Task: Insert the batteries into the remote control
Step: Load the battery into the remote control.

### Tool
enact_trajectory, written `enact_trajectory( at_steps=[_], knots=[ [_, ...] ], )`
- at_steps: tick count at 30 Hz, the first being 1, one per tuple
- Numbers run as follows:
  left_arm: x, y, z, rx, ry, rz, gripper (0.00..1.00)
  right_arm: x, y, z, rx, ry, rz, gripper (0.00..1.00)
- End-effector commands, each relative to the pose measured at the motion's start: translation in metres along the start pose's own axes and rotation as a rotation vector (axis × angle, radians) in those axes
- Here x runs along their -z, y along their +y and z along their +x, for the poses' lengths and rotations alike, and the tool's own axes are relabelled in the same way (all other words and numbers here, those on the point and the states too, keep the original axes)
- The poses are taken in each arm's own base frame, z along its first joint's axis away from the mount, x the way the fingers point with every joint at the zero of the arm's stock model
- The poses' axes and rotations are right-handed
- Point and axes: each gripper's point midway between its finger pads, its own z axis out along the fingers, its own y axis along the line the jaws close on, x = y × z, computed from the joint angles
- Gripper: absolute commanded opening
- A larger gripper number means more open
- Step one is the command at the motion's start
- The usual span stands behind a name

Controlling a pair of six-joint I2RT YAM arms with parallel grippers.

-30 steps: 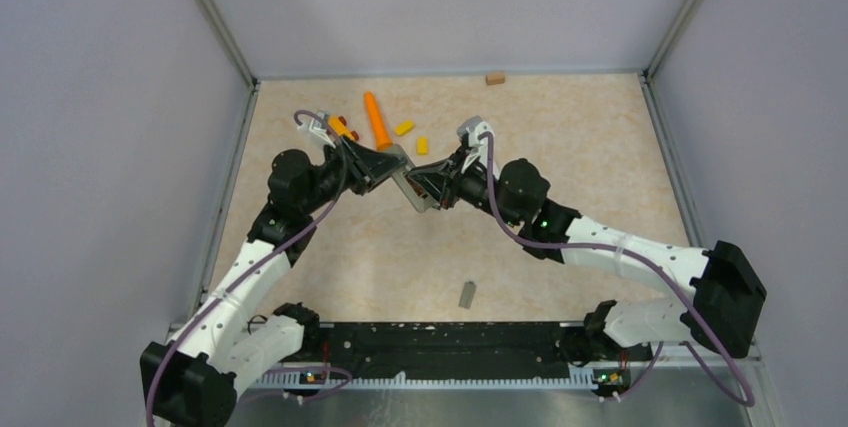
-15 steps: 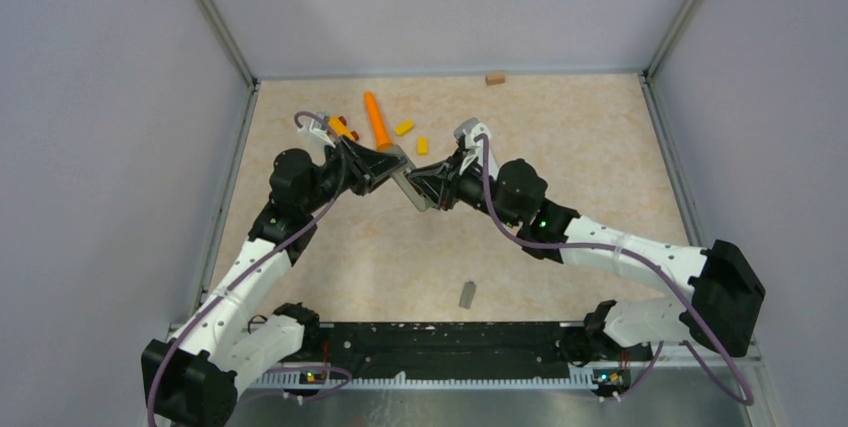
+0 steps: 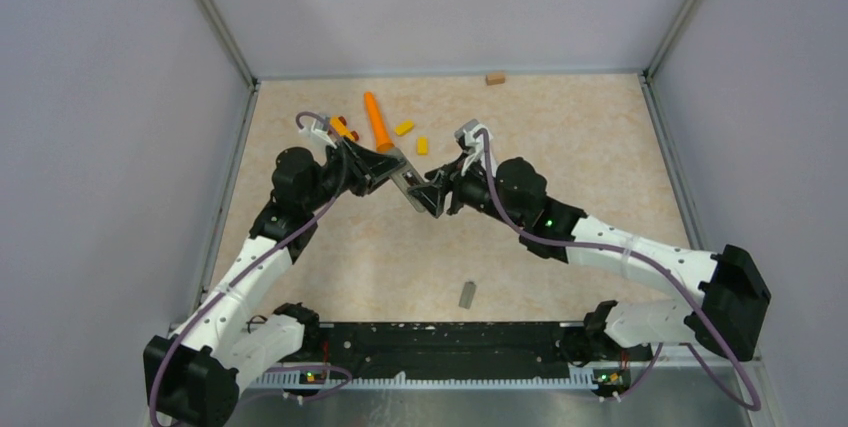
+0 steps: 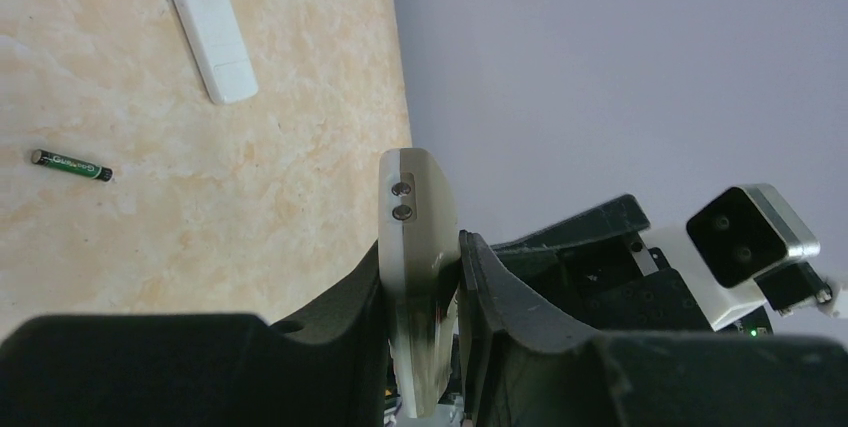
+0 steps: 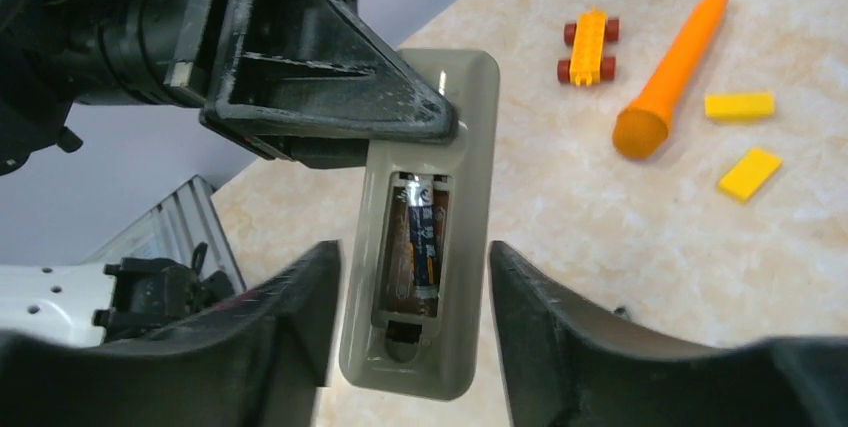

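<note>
My left gripper point(image 4: 420, 247) is shut on the upper end of the grey remote control point(image 4: 415, 207) and holds it above the table at centre point(image 3: 408, 185). The right wrist view shows the remote's back point(image 5: 470, 147) with the compartment uncovered and one dark battery point(image 5: 424, 237) lying inside. My right gripper point(image 5: 415, 347) is open; its fingers stand on either side of the remote's lower end without touching it. Another battery point(image 4: 70, 164) lies loose on the table in the left wrist view.
An orange cone point(image 3: 377, 119), two yellow blocks point(image 3: 404, 128), a small toy car point(image 3: 343, 128) and a brown block point(image 3: 494, 78) lie at the back. A grey flat piece point(image 3: 466, 293) lies near the front. A white oblong piece point(image 4: 207, 22) lies near the loose battery.
The right gripper's jaws have spread apart around the remote's lower end. The left gripper keeps its hold, and the remote has hardly moved.
</note>
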Motion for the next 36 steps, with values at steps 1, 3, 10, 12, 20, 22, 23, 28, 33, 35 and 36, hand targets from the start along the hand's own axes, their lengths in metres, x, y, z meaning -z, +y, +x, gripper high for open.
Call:
enact_trajectory(
  at_steps=[1, 3, 10, 12, 20, 22, 23, 28, 33, 35, 36],
  knots=[
    [0.004, -0.022, -0.009, -0.111, -0.029, 0.078, 0.0, 0.011, 0.008, -0.04, -0.112, -0.069, 0.04, 0.65],
    [0.004, -0.02, -0.008, -0.148, -0.027, 0.076, 0.0, 0.014, -0.004, -0.038, -0.264, -0.036, 0.135, 0.71],
    [0.004, -0.015, -0.007, -0.253, -0.015, 0.078, 0.0, 0.026, 0.001, -0.032, -0.651, -0.068, 0.122, 0.79],
    [0.005, -0.015, -0.006, -0.275, -0.01, 0.079, 0.0, 0.027, 0.0, -0.029, -0.754, -0.08, 0.13, 0.81],
    [0.007, -0.014, -0.015, -0.356, -0.019, 0.024, 0.0, 0.023, -0.004, -0.001, -1.139, -0.093, 0.15, 0.93],
    [0.006, -0.016, -0.015, -0.347, -0.016, 0.033, 0.0, 0.019, -0.001, 0.001, -1.2, -0.092, 0.124, 0.93],
    [0.005, -0.016, -0.014, -0.337, -0.011, 0.038, 0.0, 0.017, 0.001, 0.001, -1.215, -0.092, 0.106, 0.93],
    [0.004, -0.014, -0.009, -0.3, 0.012, 0.048, 0.0, 0.005, 0.008, 0.002, -1.293, -0.08, 0.044, 0.94],
    [0.004, -0.017, -0.005, -0.282, 0.039, 0.062, 0.0, -0.007, 0.014, -0.003, -1.279, -0.084, -0.01, 0.94],
    [0.004, -0.018, -0.003, -0.277, 0.05, 0.069, 0.0, -0.009, 0.02, -0.002, -1.266, -0.066, -0.052, 0.95],
    [0.004, -0.018, -0.003, -0.277, 0.053, 0.069, 0.0, -0.011, 0.021, -0.002, -1.268, -0.065, -0.063, 0.95]
  ],
)
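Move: The open battery compartment of the remote lies some 3 cm to the left of the right hand and 2 cm ahead, about level. The grey cover lies on the table about 10 cm back, 10 cm right and 22 cm below; a loose battery lies roughly 20 cm ahead, 8 cm left, equally low. From the left hand, gripping the remote's far end, the compartment is about 4 cm back and 3 cm right. Right hand opens wide, backs right off the remote, rolls some 70 degrees, sinks 3 cm, returns left. ##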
